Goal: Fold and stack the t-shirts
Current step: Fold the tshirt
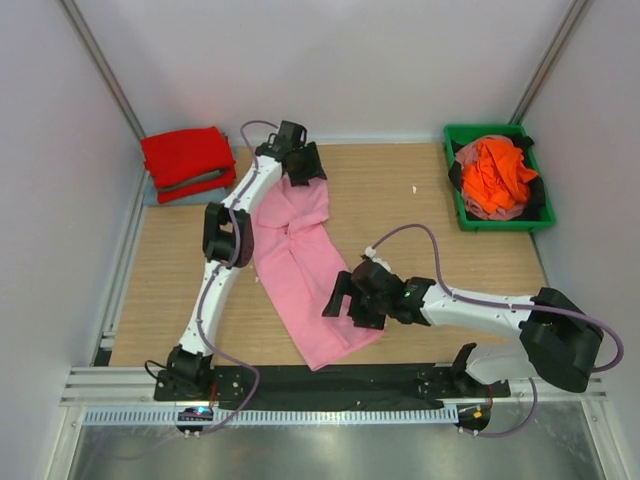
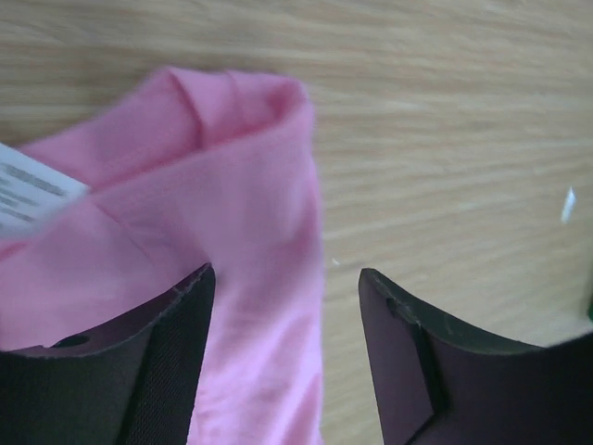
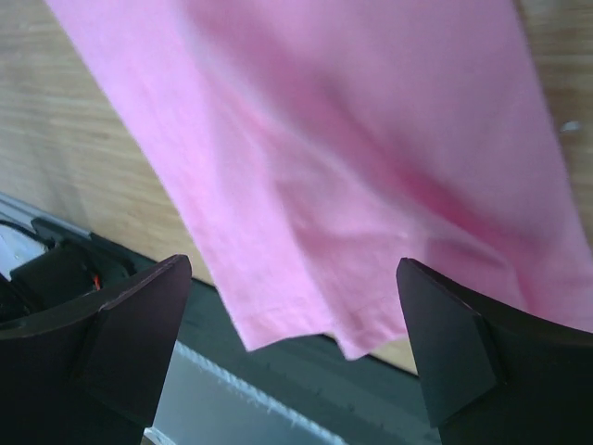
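Observation:
A light pink t-shirt point(image 1: 305, 265) lies on the wooden table as a long strip, folded lengthwise, running from the far middle towards the near edge. My left gripper point(image 1: 303, 165) hovers over its far end. It is open, and the pink cloth point(image 2: 250, 241) lies under its left finger with a white label point(image 2: 32, 190) beside it. My right gripper point(image 1: 345, 300) stands open wide above the near hem point(image 3: 306, 324) with nothing held. A folded red t-shirt point(image 1: 185, 155) sits at the far left. An orange t-shirt point(image 1: 495, 175) lies crumpled in the bin.
The green plastic bin point(image 1: 500, 226) stands at the far right, with greyish cloth under the orange shirt. A dark grey band shows along the near edge of the red pile. The pink hem overhangs the black strip point(image 3: 306, 389) at the table's near edge. White walls surround the table.

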Robot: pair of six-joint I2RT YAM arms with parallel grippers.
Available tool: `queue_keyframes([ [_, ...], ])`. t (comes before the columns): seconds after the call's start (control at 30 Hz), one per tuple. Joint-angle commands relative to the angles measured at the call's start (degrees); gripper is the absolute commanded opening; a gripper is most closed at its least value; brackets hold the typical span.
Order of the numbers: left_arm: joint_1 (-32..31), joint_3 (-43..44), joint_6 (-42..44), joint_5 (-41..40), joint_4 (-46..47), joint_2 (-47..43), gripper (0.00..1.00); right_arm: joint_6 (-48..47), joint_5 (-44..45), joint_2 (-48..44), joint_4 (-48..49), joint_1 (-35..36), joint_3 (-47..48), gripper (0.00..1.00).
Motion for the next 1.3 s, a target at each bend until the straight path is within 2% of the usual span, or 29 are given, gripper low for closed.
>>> queue_keyframes([
  [0.0,-2.29,-3.76,2.67,13.11,8.35,-10.4,0.66,-0.27,4.74,0.12,-9.58,3.97,11.27,1.0],
  [0.07,-3.43,-2.47,6.09,15.76,7.49,-14.53,0.78,-4.84,5.44,0.82,-14.59,5.29,18.27,1.0],
  [0.1,-4.48,-1.76,7.14,16.56,6.44,-16.03,0.92,-6.42,6.41,0.82,-16.36,5.39,20.67,1.0],
  [0.13,-4.84,-0.97,8.29,14.91,5.3,-17.7,0.99,-7.92,7.72,0.56,-17.94,5.39,23.04,1.0],
  [0.17,-5.11,-1.31,9.26,12.46,2.33,-22.41,1.0,-11.24,10.26,-0.23,-19.53,5.39,27.15,1.0],
  [0.2,-4.93,-2.01,9.35,10.17,1.08,-24.81,1.0,-12.58,15.59,-0.67,-22.24,5.3,29.02,1.0],
  [0.23,-4.58,-4.63,9.35,4.4,-0.33,-27.97,1.0,-14.24,18.52,-1.11,-23.4,5.13,32.0,1.0],
  [0.3,-2.75,-8.32,7.51,-0.29,-4.37,-37.01,1.0,-18.47,21.87,-1.99,-24.46,2.25,33.87,1.0],
  [0.33,-1.95,-10.7,7.07,-2.57,-5.43,-40.18,1.0,-19.7,20.93,-2.08,-24.12,0.48,34.4,1.0],
  [0.37,-1.25,-16.98,6.63,-3.55,-6.83,-47.09,1.0,-21.71,19.35,-1.91,-23.16,-1.62,35.01,1.0],
  [0.4,-0.28,-20.27,6.98,-4.35,-7.37,-50.46,1.0,-22.69,14.99,-1.38,-22.19,-6.52,34.93,1.0],
  [0.43,-0.1,-23.69,7.85,-4.96,-7.72,-53.63,1.0,-23.57,13.29,-0.85,-21.31,-8.48,34.67,0.98],
  [0.47,-0.1,-31.47,8.47,-6.36,-8.33,-57.23,1.0,-24.36,11.79,-0.33,-20.6,-10.67,34.67,0.95],
  [0.6,-0.1,-50.41,9.7,-5.94,-9.39,-74.79,1.0,-29.97,7.39,4.59,-17.43,-15.79,34.31,0.81],
  [0.67,-0.1,-56.74,9.53,-6.63,-10.09,-79.74,1.0,-30.69,7.29,8.63,-18.39,-15.79,34.93,0.75],
  [0.7,-0.19,-63.04,9.53,-6.99,-10.18,-84.99,1.0,-30.09,7.12,9.43,-18.14,-15.79,34.32,0.74],
  [0.73,-0.1,-65.54,9.44,-7.51,-10.36,-87.39,1.0,-29.47,5.12,10.04,-17.09,-15.79,30.92,0.7],
  [0.83,-0.1,-74.95,9.35,-8.22,-10.8,-96.6,1.0,-26.05,-0.58,9.61,-9.72,-14.75,22.14,0.66],
  [1.1,-0.1,-85.77,8.04,-6.82,-13.96,-108.06,1.0,-20.95,8.26,9.08,-9.0,-6.66,11.92,0.65],
  [1.27,-0.1,-90.34,6.89,-6.11,-13.96,-112.45,1.0,-15.42,10.81,7.85,-8.82,-1.74,7.43,0.54],
])
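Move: The right hand, empty and wide open, hangs over the near part of the t-shirt; the shirt's right edge lies about 3 cm ahead, 4 cm right and 4 cm below. The near right corner is some 5 cm back and 8 cm right, the near left corner roughly 13 cm back and 7 cm left. From the left hand, at the shirt's far end, that right edge is about 40 cm back and 11 cm right. Up and forward goes the right hand, nearly 20 cm high and some 15 cm out, then down and back onto the t-shirt's right edge near its close end, rolling about 20 degrees left-side-down as its fingers narrow from wide to half open, straddling the edge. The left hand spreads its fingers fully, leaves the far end with a high arc and comes back about 40 cm and left, ending well above the bare table left of the shirt. ##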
